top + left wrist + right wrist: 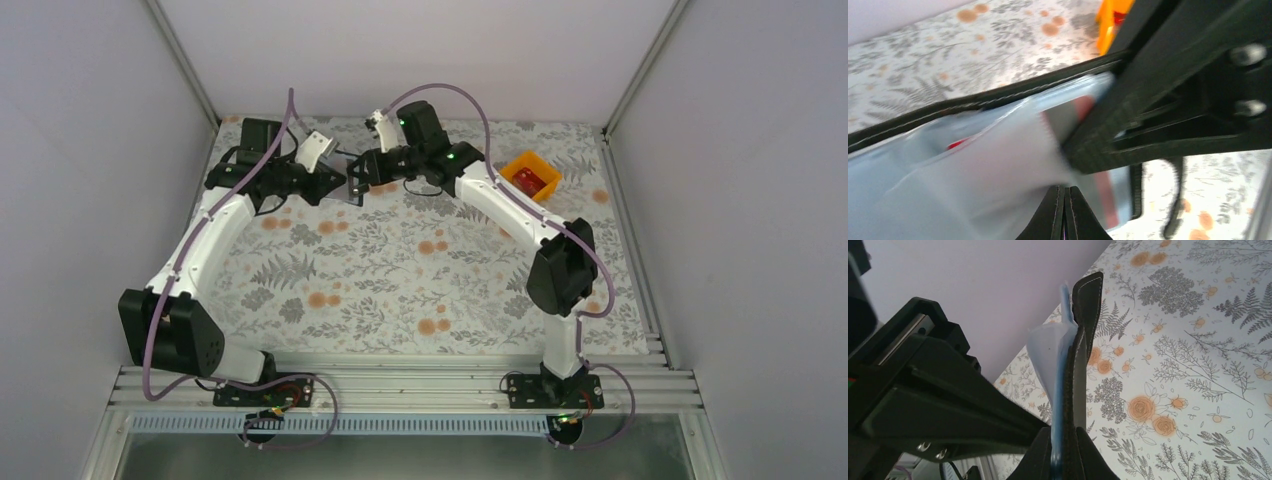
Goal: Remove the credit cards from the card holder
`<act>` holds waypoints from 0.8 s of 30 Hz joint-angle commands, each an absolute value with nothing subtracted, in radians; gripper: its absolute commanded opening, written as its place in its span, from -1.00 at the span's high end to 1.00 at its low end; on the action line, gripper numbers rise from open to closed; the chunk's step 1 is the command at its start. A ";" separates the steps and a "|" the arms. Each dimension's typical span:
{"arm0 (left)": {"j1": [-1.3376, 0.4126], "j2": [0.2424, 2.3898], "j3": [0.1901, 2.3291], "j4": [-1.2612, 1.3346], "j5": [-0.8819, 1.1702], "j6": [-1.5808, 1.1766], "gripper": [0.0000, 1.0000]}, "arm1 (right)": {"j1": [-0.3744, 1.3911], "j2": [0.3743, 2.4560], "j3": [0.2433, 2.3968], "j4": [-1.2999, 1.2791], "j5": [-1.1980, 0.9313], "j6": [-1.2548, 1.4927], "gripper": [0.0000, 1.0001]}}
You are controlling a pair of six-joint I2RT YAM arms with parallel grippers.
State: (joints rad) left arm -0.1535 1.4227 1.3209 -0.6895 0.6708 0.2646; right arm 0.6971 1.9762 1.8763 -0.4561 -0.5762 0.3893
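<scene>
The card holder (351,183), a black bifold wallet, hangs in the air at the back of the table between both grippers. My right gripper (1066,442) is shut on its black and blue edge (1082,340), and the wallet stands upright from the jaws. My left gripper (1066,189) is shut, its tips pinching the pale grey-blue inner pocket (998,165). Red credit cards show through that pocket as a sliver (955,145) and a strip (1105,192). In the left wrist view the right gripper's black finger (1158,90) covers the wallet's right part.
An orange bin (531,175) stands at the back right with a red card (530,181) in it; it also shows in the left wrist view (1108,20). A floral cloth (420,270) covers the table. White walls close in the back and sides.
</scene>
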 commanded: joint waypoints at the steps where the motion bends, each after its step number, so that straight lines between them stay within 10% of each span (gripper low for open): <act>1: -0.154 1.439 1.345 -0.684 0.456 0.239 0.95 | 0.706 1.919 1.883 -0.394 -0.620 0.409 0.92; 11: -0.044 1.476 1.388 -0.656 0.308 0.245 0.95 | 0.713 1.897 1.848 -0.408 -0.524 0.387 0.92; 24: 0.042 1.358 1.454 -0.708 0.606 0.336 0.93 | 0.754 2.013 1.977 -0.459 -0.105 0.365 0.92</act>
State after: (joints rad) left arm 0.0780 1.4555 1.3952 -0.6857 0.4637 0.2855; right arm 0.7330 1.9629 1.8755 -0.4545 -0.2062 0.3805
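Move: The red credit card sits in the open card holder, about 2 cm to the right of the left hand and 2 cm farther out, roughly level with its shut fingertips. The holder's clear sleeve leaf is right at those tips, some 1 cm farther out. From the right hand, which already grips the holder's edge, the card is about 2 cm to the left and 2 cm ahead. The clear leaf, folded over towards the card, is where the left hand's shut fingers start; they sweep left some 13 cm and forward 6, turning about 25 degrees counter-clockwise, and come away from the leaf, then ease a little back and up. The right hand keeps its pinch on the holder, holding still before going forward about 4 cm with a clockwise turn. ##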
